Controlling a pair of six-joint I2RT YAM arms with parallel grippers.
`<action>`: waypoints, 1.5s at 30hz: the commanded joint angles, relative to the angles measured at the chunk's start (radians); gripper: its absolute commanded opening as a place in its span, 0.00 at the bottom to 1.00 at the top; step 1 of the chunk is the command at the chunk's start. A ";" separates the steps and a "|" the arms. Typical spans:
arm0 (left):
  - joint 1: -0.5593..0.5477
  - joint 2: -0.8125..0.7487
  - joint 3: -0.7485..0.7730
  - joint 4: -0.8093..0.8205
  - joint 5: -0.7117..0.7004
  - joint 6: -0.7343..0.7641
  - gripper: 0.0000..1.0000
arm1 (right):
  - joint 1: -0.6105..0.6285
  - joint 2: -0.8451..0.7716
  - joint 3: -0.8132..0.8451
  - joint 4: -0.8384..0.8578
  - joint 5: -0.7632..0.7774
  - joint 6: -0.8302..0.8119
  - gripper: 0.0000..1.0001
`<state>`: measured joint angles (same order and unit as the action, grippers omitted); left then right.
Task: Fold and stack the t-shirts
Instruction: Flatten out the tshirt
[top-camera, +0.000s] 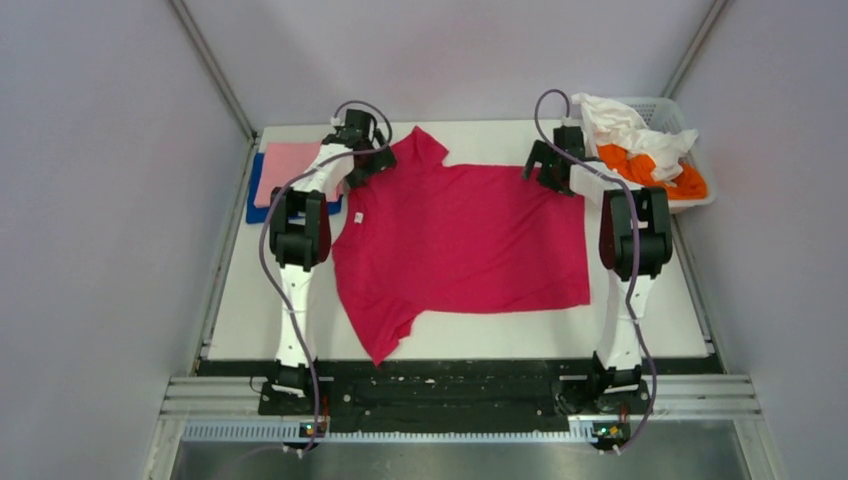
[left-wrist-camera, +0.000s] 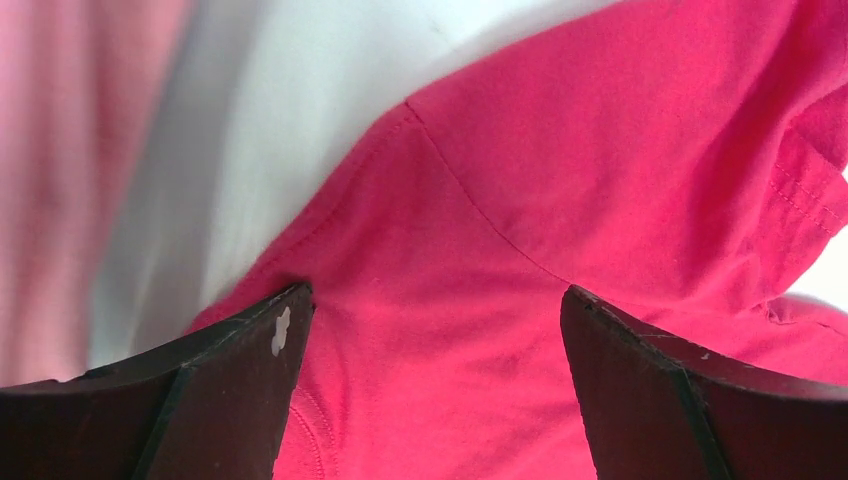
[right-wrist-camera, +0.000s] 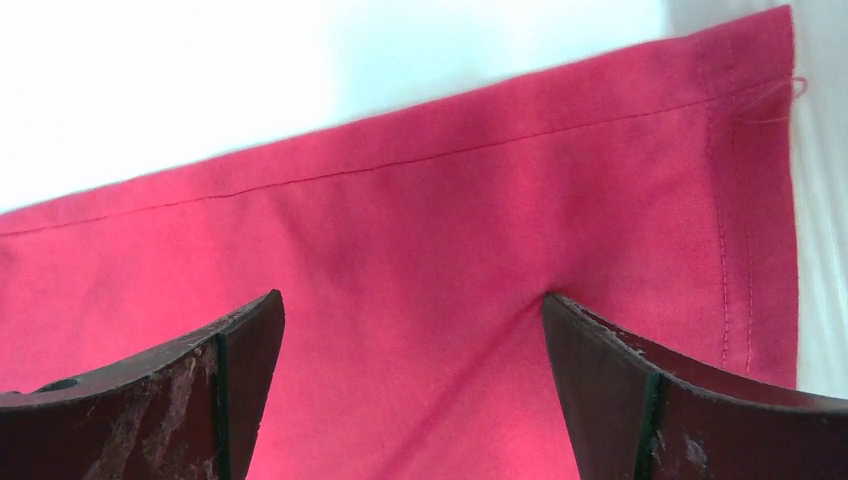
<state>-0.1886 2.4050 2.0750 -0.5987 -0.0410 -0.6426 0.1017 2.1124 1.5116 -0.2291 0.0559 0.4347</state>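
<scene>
A magenta-red t-shirt (top-camera: 460, 235) lies spread flat on the white table, collar to the left, hem to the right. My left gripper (top-camera: 372, 160) is open, fingertips down on the shirt at its far shoulder by the sleeve; cloth fills the left wrist view (left-wrist-camera: 560, 180) between the fingers (left-wrist-camera: 240, 380). My right gripper (top-camera: 545, 172) is open, pressing on the far hem corner, seen in the right wrist view (right-wrist-camera: 500, 220). A folded light pink shirt (top-camera: 288, 165) lies on a folded royal blue one (top-camera: 258, 210) at the far left. Orange (top-camera: 650, 172) and white (top-camera: 630, 128) shirts sit in the basket.
A white slotted plastic basket (top-camera: 690, 200) stands at the table's far right corner. Grey walls close in both sides and the back. A black rail runs along the near table edge (top-camera: 450, 368) by the arm bases.
</scene>
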 joint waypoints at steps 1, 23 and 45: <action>0.047 0.027 0.005 0.001 -0.092 -0.079 0.99 | -0.016 0.131 0.118 -0.086 -0.013 -0.030 0.99; -0.097 -0.412 -0.178 0.023 -0.055 0.021 0.99 | -0.026 -0.432 -0.243 -0.155 -0.070 -0.042 0.99; -0.227 -0.772 -1.072 0.148 0.051 -0.084 0.99 | 0.101 -0.991 -0.929 -0.320 0.048 0.244 0.99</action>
<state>-0.4156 1.6367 1.0027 -0.4946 0.0532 -0.7094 0.1963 1.2369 0.6117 -0.4389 0.0120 0.6064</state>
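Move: The left hand is open on the far shoulder of the red t-shirt. From it, the near sleeve lies about 43 cm back and 3 cm to the right, the far sleeve 7 cm ahead and 13 cm right, and the pink stack some 20 cm left and 1 cm ahead. From the right hand, the near hem corner is roughly 32 cm back and 11 cm right, the far hem corner 5 cm ahead and 9 cm right, the basket 5 cm ahead and 30 cm right. Smoothing outward with open fingers, the left hand sweeps about 4 cm left towards the pink stack, then back right, while the right slides some 4 cm forward. Both then lift and arc back over the shirt, the left higher, ending some 28 cm behind their starts: the left comes down short of the near sleeve, the right sooner, trailing its last 6 cm low to the near edge by the hem corner. ##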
